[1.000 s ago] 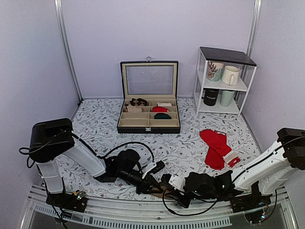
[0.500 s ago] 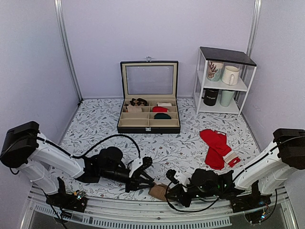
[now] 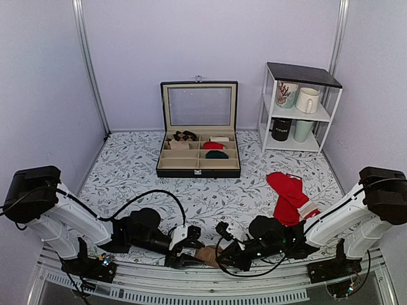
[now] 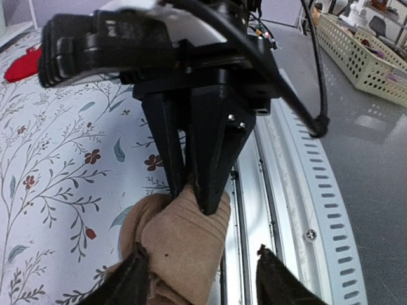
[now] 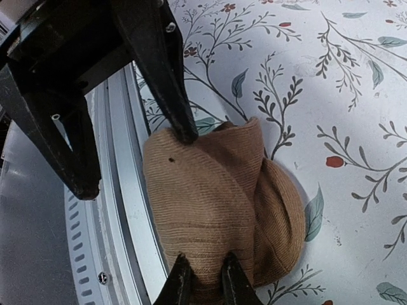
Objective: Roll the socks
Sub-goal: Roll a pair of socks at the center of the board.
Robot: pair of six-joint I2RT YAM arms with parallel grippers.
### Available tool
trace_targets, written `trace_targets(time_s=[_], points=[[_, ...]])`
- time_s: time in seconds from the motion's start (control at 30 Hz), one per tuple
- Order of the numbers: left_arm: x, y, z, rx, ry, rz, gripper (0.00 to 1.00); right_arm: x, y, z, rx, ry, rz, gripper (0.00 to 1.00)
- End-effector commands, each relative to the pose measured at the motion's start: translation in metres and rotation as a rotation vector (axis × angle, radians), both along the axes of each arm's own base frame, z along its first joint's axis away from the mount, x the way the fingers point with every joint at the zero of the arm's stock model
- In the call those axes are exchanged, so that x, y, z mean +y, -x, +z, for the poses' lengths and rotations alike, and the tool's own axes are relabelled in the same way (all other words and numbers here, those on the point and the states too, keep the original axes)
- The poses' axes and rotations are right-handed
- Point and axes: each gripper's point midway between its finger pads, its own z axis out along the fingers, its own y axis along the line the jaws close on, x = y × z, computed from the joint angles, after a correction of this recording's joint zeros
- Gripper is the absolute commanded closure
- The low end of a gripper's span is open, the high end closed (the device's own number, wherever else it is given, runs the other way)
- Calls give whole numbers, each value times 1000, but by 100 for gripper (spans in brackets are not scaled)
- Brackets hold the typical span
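The socks (image 3: 206,255) are a small tan ribbed roll lying at the table's near edge, next to the metal rail. In the right wrist view my right gripper (image 5: 205,274) is shut on a fold of the socks (image 5: 216,203) at their near end. The left wrist view shows that right gripper (image 4: 194,194) pinching the socks (image 4: 181,244) from the far side. My left gripper (image 4: 203,279) is open. One of its fingers rests at the roll's left side and the other stands apart over the rail. From above, the left gripper (image 3: 184,254) and right gripper (image 3: 224,257) face each other across the roll.
A black compartment box (image 3: 199,166) with its lid up holds several small rolls at the back. Red socks with a white tag (image 3: 289,197) lie right of centre. A white shelf (image 3: 270,111) with mugs stands at the back right. The slotted aluminium rail (image 3: 191,283) runs along the near edge.
My left gripper has let go of the roll and spread its jaws. It has risen a little at the near edge, and the right one stays pinched on the roll.
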Motion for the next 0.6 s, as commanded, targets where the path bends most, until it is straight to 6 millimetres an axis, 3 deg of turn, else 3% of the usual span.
trace_targets(time_s=[0.0,0.13,0.2,0.23,0.27,0.3,0.57], points=[[-7,9,10,-49,36,-61,36,-61,13,-72,112,327,8,86],[-7,9,-2,-43,-5,-27,31,-62,9,-72,110,340,4,86],[-4,4,6,-82,13,49,33,-62,8,-72,108,340,3,86],[-2,1,17,-116,44,91,35,-62,8,-71,108,339,4,86],[2,-4,28,-145,76,135,23,-62,8,-71,109,339,4,86],[6,-9,39,-170,111,171,3,-62,7,-71,110,339,2,86],[42,-58,97,-331,229,477,0,-62,5,-70,110,340,-7,86]])
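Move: Just off its fingertips, the left hand has the brown sock roll some 4 cm to its right, about 1 cm ahead and 3 cm lower. The red socks lie about 23 cm ahead and 31 cm right of that hand, and the sock box about 42 cm straight ahead. From the right hand, which already pinches the near end, the roll's middle is roughly 4 cm to the left, level fore and aft and 1 cm lower. Opening from half to fully wide, the left fingers come free of the sock roll; after a slight drift back, the left hand lifts away about 7 cm, with some 3 cm forward, its fingertips levelling out and swinging some 15 degrees towards forward. The right hand stays in place and keeps its pinch on the roll's right end. ##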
